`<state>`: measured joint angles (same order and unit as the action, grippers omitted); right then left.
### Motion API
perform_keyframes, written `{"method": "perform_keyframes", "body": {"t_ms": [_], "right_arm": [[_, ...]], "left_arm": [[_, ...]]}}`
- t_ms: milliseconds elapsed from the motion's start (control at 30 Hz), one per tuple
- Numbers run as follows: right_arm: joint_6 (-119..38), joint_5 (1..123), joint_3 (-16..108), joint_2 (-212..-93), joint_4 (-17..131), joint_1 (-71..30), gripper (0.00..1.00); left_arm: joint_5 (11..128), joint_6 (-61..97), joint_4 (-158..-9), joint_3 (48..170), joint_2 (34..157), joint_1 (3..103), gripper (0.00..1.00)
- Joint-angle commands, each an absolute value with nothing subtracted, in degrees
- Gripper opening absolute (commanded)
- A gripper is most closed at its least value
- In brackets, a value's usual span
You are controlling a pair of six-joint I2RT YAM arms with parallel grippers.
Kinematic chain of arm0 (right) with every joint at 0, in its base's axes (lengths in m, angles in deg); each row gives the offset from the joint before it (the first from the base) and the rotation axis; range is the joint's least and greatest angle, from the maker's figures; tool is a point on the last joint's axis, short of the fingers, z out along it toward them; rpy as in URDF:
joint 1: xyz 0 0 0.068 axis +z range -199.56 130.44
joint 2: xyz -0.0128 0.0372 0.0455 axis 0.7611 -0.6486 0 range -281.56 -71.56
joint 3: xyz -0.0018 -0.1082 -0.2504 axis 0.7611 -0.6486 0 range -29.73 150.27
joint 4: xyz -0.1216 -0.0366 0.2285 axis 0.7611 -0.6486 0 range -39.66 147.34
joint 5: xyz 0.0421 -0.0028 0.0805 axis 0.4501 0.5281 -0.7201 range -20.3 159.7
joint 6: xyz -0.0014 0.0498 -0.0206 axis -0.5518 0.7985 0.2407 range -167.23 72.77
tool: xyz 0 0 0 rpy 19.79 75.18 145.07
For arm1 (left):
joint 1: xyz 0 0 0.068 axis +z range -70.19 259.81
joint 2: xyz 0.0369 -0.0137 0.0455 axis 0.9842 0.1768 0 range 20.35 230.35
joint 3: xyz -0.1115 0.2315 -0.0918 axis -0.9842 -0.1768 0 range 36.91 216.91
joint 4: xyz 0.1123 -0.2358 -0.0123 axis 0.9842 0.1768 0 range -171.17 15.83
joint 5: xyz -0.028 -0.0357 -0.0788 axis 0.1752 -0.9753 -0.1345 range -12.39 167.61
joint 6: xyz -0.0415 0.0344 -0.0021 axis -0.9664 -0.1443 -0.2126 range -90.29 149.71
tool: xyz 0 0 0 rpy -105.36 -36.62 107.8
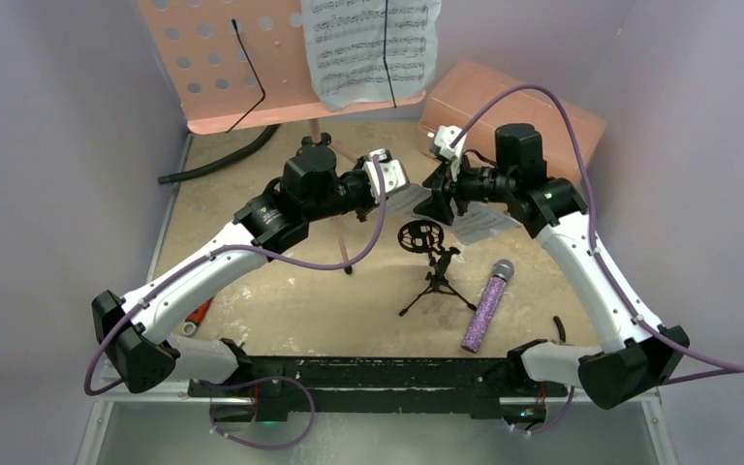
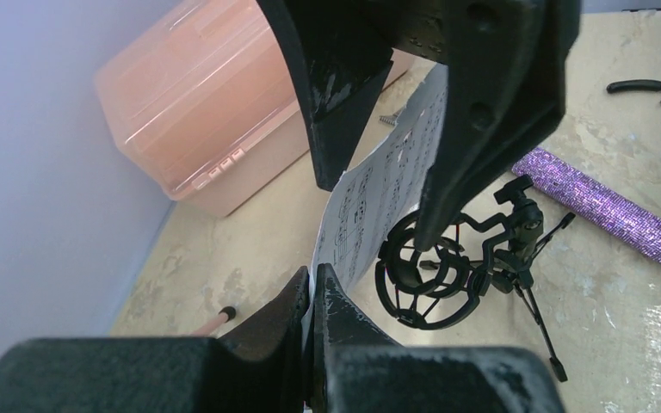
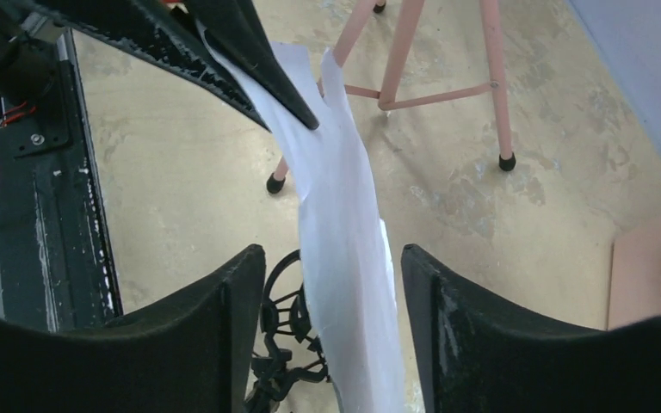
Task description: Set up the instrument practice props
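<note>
My left gripper [image 2: 311, 280] is shut on the lower edge of a white sheet-music page [image 2: 379, 189], holding it edge-up above the table. My right gripper [image 3: 331, 258] is open, its fingers [image 3: 422, 292] standing on either side of the same page [image 3: 344, 249] without touching it. From above, the two grippers [image 1: 405, 189] [image 1: 438, 201] face each other mid-table. A second page [image 1: 373, 48] hangs on the pink perforated music stand [image 1: 223, 68] at the back. The black tripod mic stand [image 1: 431, 257] stands below the grippers, and the purple glitter microphone [image 1: 487, 305] lies to its right.
A salmon plastic box [image 1: 513, 107] sits at the back right. A black hose [image 1: 218, 160] curls at the back left. A red-handled wrench [image 1: 194, 315] lies near the left arm's base. Black pliers [image 2: 654, 86] lie beyond the microphone. Pink tripod legs [image 3: 413, 69] stand behind the page.
</note>
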<state>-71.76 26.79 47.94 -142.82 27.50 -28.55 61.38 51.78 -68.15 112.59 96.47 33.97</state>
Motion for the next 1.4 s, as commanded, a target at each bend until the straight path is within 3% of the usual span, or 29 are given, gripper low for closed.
{"method": "perform_keyframes", "body": {"t_ms": [0, 267, 367, 533, 733, 1133, 1367], "right_arm": [[-73.2, 29.5, 51.5, -142.8, 27.9, -27.5, 0.57], [-72.8, 33.4, 52.9, -143.6, 28.1, -27.3, 0.00], [-72.3, 33.7, 52.9, -143.5, 28.5, -27.3, 0.00], [-69.4, 33.7, 52.9, -143.1, 29.7, -27.3, 0.00], [-66.4, 34.1, 53.6, -141.8, 32.6, -27.4, 0.00], [-54.4, 31.4, 48.4, -132.9, 49.8, -27.3, 0.00], [-48.3, 30.1, 47.5, -130.0, 57.1, -27.3, 0.00]], "left_arm": [[59.0, 51.5, -69.7, 115.3, 96.6, 33.7, 0.00], [60.1, 51.6, -69.6, 115.2, 96.6, 33.6, 0.00], [61.0, 51.7, -69.7, 115.1, 96.7, 33.7, 0.04], [65.6, 51.3, -69.7, 115.1, 96.2, 33.7, 0.35], [74.9, 48.4, -72.5, 111.2, 92.8, 33.7, 0.55], [90.3, 32.5, -87.4, 94.6, 80.1, 33.7, 0.69], [85.4, 26.4, -97.1, 85.2, 75.2, 33.8, 0.70]]}}
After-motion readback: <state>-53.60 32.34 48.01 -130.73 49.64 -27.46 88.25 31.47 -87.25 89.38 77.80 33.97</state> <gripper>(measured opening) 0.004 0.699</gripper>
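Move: The sheet of music is still pinched by the shut left fingers. The stretch of its edge to be gripped lies between the open right fingertips, about 1 cm ahead of the right hand point, and some 6 cm to the right of the left hand, level with it. From the right hand, the mic stand is roughly 6 cm back, 2 right and 26 below; the music stand's tray about 18 ahead, 18 left and 20 above; the pink box 18 ahead, 21 right, 25 below. The sheet's edge is taken over: the right hand eases forward a bit and shuts its fingers on it, while the left keeps its pinch and waits. Then the left fingers open wide and that hand withdraws about 9 cm left, swinging some 30 degrees counter-clockwise, as the right lifts the sheet about 14 cm, drawing back some 5 cm and tipping its fingers upward. ##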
